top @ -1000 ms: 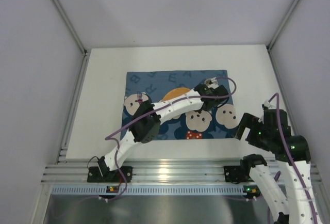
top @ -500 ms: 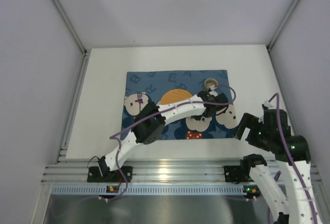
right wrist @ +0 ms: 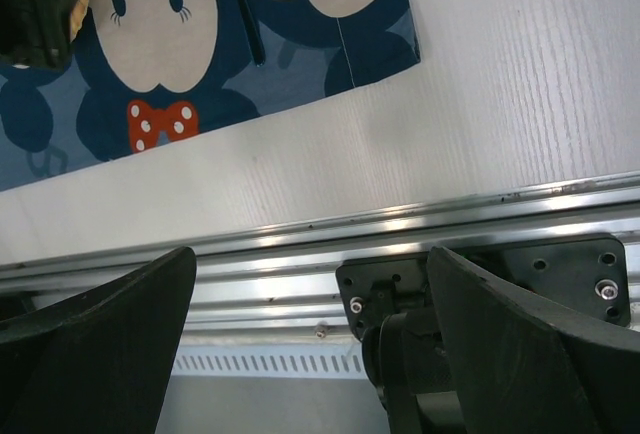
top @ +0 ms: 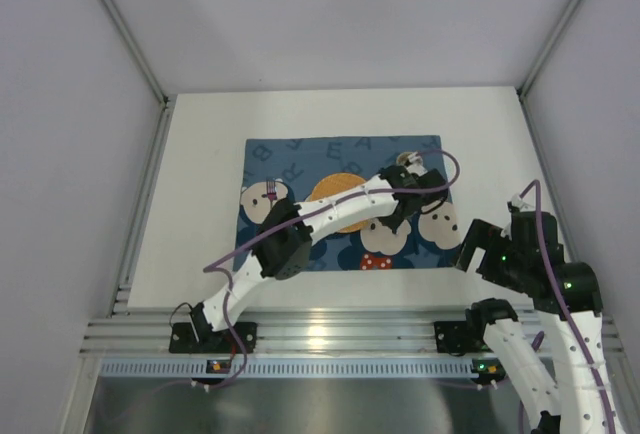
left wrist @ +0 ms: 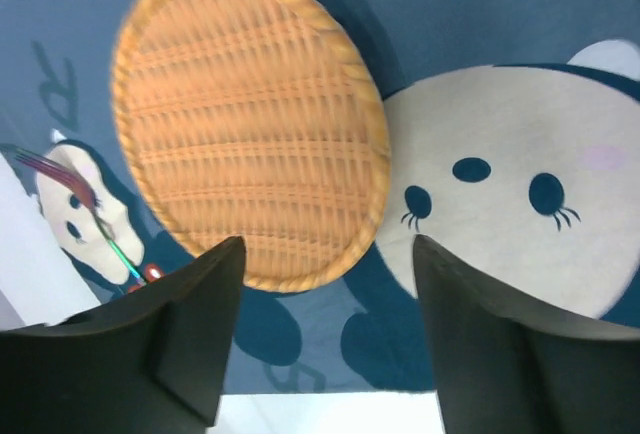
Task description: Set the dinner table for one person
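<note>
The white dinner table (top: 200, 144) carries a dark-blue mouse placemat (top: 300, 154). A round woven orange plate (top: 338, 184) lies on the mat's middle and also shows in the left wrist view (left wrist: 250, 124). A fork (top: 272, 191) lies on the mat to its left, and shows in the left wrist view (left wrist: 70, 189). My left gripper (top: 412, 169) hovers over the mat's far right, open and empty (left wrist: 327, 244). It partly hides a small round tan cup (top: 405, 158). My right gripper (top: 470, 249) is open and empty (right wrist: 310, 254) above the table's near right edge.
A ribbed silver rail (top: 330, 334) runs along the near edge, and shows in the right wrist view (right wrist: 300, 244). White walls with metal corner posts (top: 130, 44) enclose the table on three sides. The placemat's near right corner (right wrist: 400, 44) lies just ahead of the right gripper.
Half a second ago the left gripper sat nearer, leaving the small cup uncovered. It has moved back toward the far side and partly covers the cup again. The right arm has not moved.
</note>
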Tool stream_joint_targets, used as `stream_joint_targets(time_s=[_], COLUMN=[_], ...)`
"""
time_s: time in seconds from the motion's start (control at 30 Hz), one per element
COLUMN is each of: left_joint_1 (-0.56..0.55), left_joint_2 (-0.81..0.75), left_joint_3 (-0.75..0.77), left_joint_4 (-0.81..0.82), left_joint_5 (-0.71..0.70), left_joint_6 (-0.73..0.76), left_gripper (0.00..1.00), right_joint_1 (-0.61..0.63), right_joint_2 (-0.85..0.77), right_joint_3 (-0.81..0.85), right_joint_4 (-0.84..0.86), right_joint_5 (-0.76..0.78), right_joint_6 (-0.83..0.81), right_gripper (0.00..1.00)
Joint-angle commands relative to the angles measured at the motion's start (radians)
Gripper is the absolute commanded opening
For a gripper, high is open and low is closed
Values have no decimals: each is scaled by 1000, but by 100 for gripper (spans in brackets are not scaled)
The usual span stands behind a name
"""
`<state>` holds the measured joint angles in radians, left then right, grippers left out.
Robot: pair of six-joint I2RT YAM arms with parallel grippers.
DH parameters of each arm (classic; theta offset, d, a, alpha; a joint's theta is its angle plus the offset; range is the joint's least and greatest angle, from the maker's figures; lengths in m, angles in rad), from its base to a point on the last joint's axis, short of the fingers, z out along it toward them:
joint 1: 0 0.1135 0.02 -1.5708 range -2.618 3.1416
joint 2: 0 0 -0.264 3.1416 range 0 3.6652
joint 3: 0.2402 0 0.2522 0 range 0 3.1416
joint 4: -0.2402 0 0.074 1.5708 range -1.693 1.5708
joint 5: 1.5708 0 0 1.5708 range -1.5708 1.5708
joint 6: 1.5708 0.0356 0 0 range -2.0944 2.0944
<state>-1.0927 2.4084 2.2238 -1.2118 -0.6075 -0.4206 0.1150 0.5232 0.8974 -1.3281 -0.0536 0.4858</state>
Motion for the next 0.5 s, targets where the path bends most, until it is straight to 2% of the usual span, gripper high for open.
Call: stream_joint_targets(time_s=[0.0,0.07,0.1,0.17,0.2,0.23,0.27,0.3,0.33,0.37,0.4,0.43,0.47], left_joint_1=[17,48,63,127,158,234,281,322,361,393,396,395,407], left_joint_2=[-249,-339,-442,-564,-706,-789,-881,-1081,-1185,-1286,-1466,-1543,-1603], left_joint_3=[56,-52,-108,-315,-402,-596,-716,-843,-1120,-1262,-1406,-1537,-1748], left_joint_4=[-55,-13,48,136,284,367,496,626,931,1094,1264,1552,1668], left_joint_5=[-34,-35,-44,-103,-106,-66,-37,7,40,40,29,26,20], left_joint_6=[-40,-15,-3,29,51,98,127,161,252,320,471,523,570], left_gripper=[76,77,77,78,77,77,77,77,77,78,87,90,87], right_joint_1=[11,9,11,9,9,9,9,9,11,11,9,9,9], right_joint_2=[-3,-3,-5,-6,-8,-9,-9,-9,-14,-18,-22,-26,-34], right_joint_3=[25,21,23,23,21,17,15,11,11,8,5,3,3], right_joint_4=[-11,-8,-6,3,7,16,23,30,47,58,70,96,110], right_joint_5=[12,9,6,-11,-17,-26,-50,-66,-81,-113,-133,-152,-199], right_joint_6=[-23,-24,-24,-29,-29,-32,-32,-35,-36,-38,-39,-39,-38], right_gripper=[100,100,100,100,100,100,100,100,100,100,100,100,100])
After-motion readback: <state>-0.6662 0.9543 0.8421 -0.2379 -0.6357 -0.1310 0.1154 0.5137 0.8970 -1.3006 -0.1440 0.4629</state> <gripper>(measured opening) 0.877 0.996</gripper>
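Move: The round straw plate lies free of my open left hand, its middle about 8 cm to the left, 2 cm ahead and some 5 cm below. The fork rests on the mat 25 cm to the left, about level with me; the spoon is 7 cm to my right and 2 cm back, and the cup 6 cm right and 11 cm ahead. From my right hand the plate is about 27 cm left, 20 cm ahead and 15 cm below. With the plate already released, my left hand shoots straight up off it, then sweeps fast to the left, high over the plate to above the fork, some 27 cm left and 17 cm up in all. My fingers open wider, and the wrist swings up about 50 degrees to point them more forward. My right hand only starts easing left. ##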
